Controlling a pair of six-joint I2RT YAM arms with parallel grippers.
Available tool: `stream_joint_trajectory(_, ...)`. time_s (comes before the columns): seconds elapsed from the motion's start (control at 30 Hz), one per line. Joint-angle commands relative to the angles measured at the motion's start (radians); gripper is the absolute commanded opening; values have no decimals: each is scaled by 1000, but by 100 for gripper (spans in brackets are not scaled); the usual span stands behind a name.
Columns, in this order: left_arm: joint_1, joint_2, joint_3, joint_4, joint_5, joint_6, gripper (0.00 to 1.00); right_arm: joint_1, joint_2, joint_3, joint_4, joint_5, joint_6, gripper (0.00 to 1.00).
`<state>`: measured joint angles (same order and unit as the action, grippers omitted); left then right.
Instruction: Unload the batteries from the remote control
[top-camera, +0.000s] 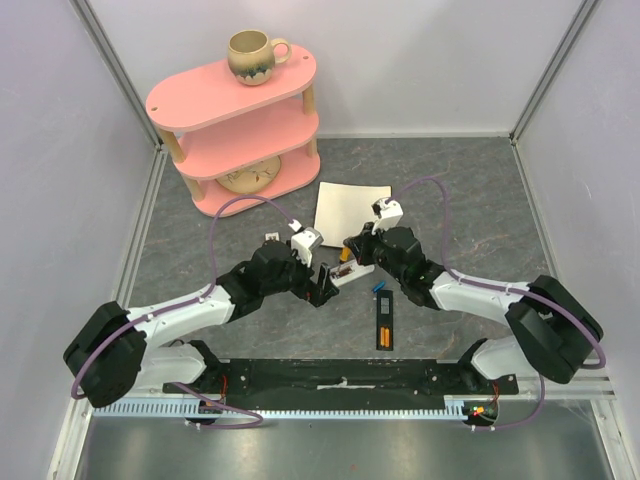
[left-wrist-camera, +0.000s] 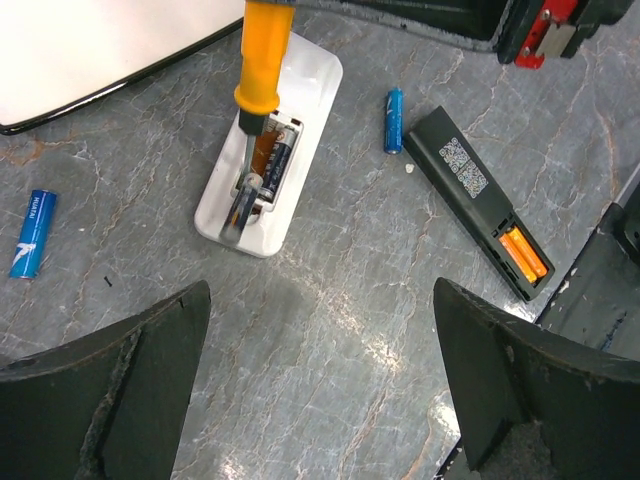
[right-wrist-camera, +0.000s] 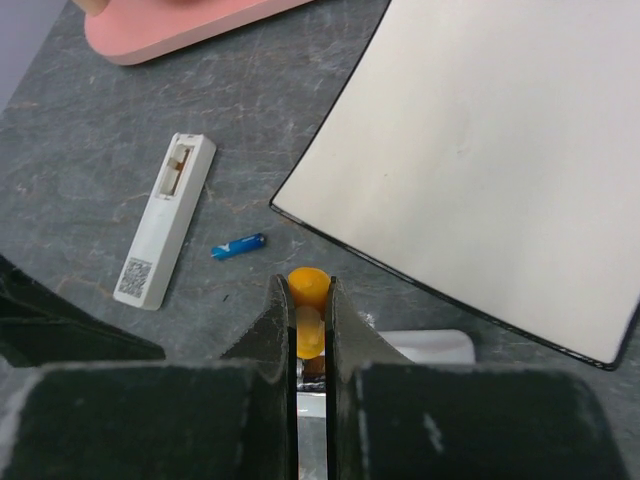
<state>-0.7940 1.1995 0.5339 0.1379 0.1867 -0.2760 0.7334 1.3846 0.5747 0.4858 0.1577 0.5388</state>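
A white remote control (left-wrist-camera: 300, 85) lies back up with its battery bay open, and a dark blue battery (left-wrist-camera: 278, 158) sits inside. My right gripper (right-wrist-camera: 308, 287) is shut on the orange-handled screwdriver (left-wrist-camera: 264, 60), whose metal tip (left-wrist-camera: 245, 192) pokes into the bay. Loose blue batteries lie beside it, one (left-wrist-camera: 394, 120) to the right and one (left-wrist-camera: 32, 232) to the left. A black remote (left-wrist-camera: 470, 180) holds two orange batteries (left-wrist-camera: 525, 255). My left gripper (left-wrist-camera: 320, 400) hovers open just short of the white remote, holding nothing. From above, both grippers meet over the white remote (top-camera: 347, 276).
A second white remote (right-wrist-camera: 165, 220) with an open bay lies left of a blue battery (right-wrist-camera: 238, 245). A white sheet (top-camera: 350, 207) lies behind the grippers. A pink three-tier shelf (top-camera: 232, 100) with a mug (top-camera: 252, 55) stands back left.
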Motion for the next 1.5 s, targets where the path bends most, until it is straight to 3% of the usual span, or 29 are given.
stream_joint_trajectory(0.0,9,-17,-5,45,13,-25,97,8,21,8,83,-82,78,0)
stream_joint_trajectory(0.27,19,-17,-12,45,8,-15,97,8,30,27,122,-122,118,0)
stream_joint_trajectory(0.53,18,77,18,46,3,30,94,6,-68,30,36,-40,61,0)
stream_joint_trajectory(0.67,18,149,50,43,75,52,73,3,-108,42,-21,3,18,0)
stream_joint_trajectory(0.7,15,179,61,48,117,57,62,-2,-114,45,-30,8,15,0)
stream_joint_trajectory(0.73,12,190,67,48,132,60,58,-6,-116,44,-32,8,10,0)
stream_joint_trajectory(0.77,9,204,75,48,138,61,57,-9,-117,44,-33,6,9,0)
stream_joint_trajectory(0.9,3,245,77,54,155,55,27,-28,-117,40,-36,-7,9,0)
stream_joint_trajectory(1.0,-1,291,77,61,171,46,13,-43,-122,33,-30,-15,13,0)
stream_joint_trajectory(1.2,1,409,89,58,55,37,6,-65,-147,22,-38,-29,13,0)
stream_joint_trajectory(1.47,39,430,107,32,-150,-14,2,-68,-151,-6,8,-49,6,0)
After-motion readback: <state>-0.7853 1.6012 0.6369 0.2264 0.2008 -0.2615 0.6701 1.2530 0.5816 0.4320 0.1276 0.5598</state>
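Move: The white remote's middle lies about 5 cm ahead, 6 cm to the right and 8 cm below the open left hand. A battery is tipped up at its near-left end, some 3 cm ahead and 4 cm right of that hand. One blue battery is about 9 cm ahead and 5 cm left of the left hand, another 2 cm ahead and 12 cm right. From the right hand, holding the screwdriver, the remote is some 3 cm back and 11 cm below, no offset sideways. The right hand keeps its grip on the screwdriver and sweeps the tip about 2 cm left at the tipped-up battery, then backs off some 4 cm to the right while lifting about 4 cm, so the blade comes clear of the bay. As it lifts, the left hand sinks about 8 cm beside the remote's near-left end, tipping down slightly and shutting its wide-open fingers on nothing, then pushes forward about 3 cm with the closed tips against the remote's near edge. ##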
